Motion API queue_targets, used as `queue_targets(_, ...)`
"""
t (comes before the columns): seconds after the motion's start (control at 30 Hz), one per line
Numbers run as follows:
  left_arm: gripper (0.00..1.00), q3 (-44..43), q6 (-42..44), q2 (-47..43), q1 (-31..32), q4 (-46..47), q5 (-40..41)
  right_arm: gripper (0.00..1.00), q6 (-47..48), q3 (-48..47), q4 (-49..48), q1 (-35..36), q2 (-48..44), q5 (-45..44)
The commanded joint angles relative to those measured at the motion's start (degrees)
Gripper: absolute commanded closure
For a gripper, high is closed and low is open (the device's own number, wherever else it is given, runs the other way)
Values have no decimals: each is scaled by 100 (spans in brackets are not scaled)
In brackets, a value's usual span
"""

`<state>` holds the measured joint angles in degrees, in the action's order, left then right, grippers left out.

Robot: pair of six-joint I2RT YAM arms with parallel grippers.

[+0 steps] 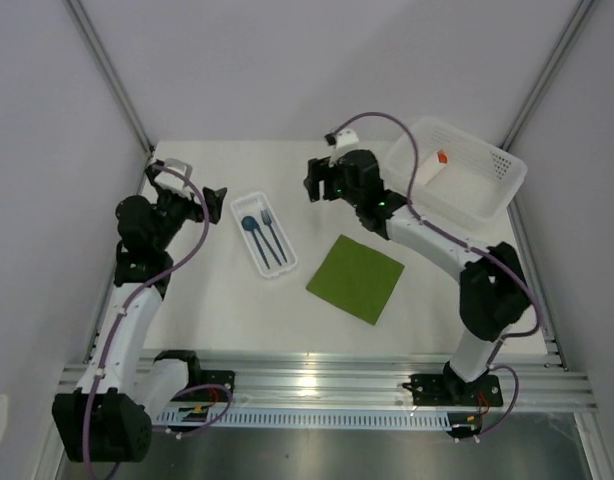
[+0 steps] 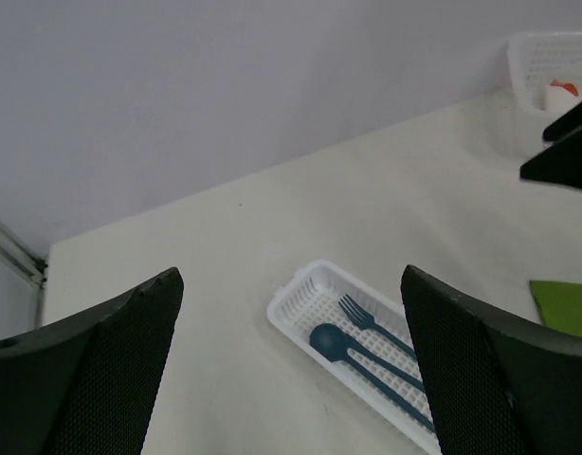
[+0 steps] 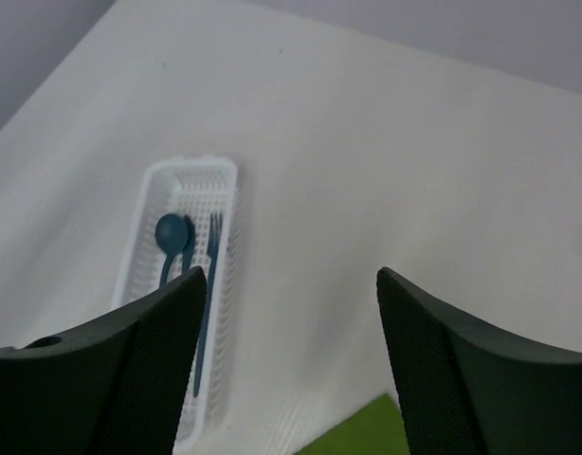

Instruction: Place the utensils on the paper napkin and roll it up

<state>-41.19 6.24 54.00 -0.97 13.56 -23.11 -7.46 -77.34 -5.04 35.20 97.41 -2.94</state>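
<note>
A dark blue spoon [image 1: 250, 224] and fork [image 1: 270, 226] lie side by side in a narrow white tray [image 1: 245, 198] left of centre. The olive-green napkin [image 1: 355, 278] lies flat to the tray's right. My left gripper [image 1: 217, 203] hovers open just left of the tray; its wrist view shows the spoon [image 2: 329, 341] and fork [image 2: 359, 315] between and beyond the fingers. Behind the napkin my right gripper [image 1: 309, 180] stands open and empty, facing the tray. Its view shows the spoon [image 3: 171, 232], the fork [image 3: 213, 248] and a napkin corner [image 3: 367, 431].
A larger white basket [image 1: 487, 205] at the back right holds a white piece with an orange tip [image 1: 442, 157]. Grey walls with metal rails enclose the table on three sides. The arm bases sit on a rail at the near edge.
</note>
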Motion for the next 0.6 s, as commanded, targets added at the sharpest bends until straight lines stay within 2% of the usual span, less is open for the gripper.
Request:
queue_targets(0.0, 1, -495, 430, 163, -34, -2691, 542, 28, -97, -833, 837, 442, 734, 38)
queue_targets(0.2, 1, -65, 606, 32, -481, -2824, 993, 42, -150, -2310, 1470, 725, 2132, 610)
queue_targets(0.37, 0, -91, 650, 58, -895, -2885, 1273, 43, -1, -3355, 1943, 953, 3071, 575)
queue_targets(0.57, 1, 49, 598, 41, -1142, -2833, 1195, 50, 17, -3639, 1936, 971, 3530, 461)
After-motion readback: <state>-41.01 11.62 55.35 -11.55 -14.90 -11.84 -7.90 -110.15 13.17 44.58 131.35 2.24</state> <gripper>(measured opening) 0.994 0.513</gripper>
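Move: The fork in the white tray lies about 14 cm to the right hand's left, some 2 cm ahead and roughly 23 cm below. The spoon lies about 4 cm left of the fork and 2 cm nearer the base. The green napkin's middle is about 10 cm to the right hand's right, 11 cm back and at table height. From the left hand, the fork is some 12 cm right, 7 cm ahead and 28 cm below. Sweep the right gripper about 14 cm left and equally far down, to hover low over the fork. Tip the fingers some 15 degrees further down, turn a little counter-clockwise and narrow them to about half open, touching nothing yet. Meanwhile swing the open left gripper down and left, away from the tray, drawing back slightly and tipping its fingers down. ##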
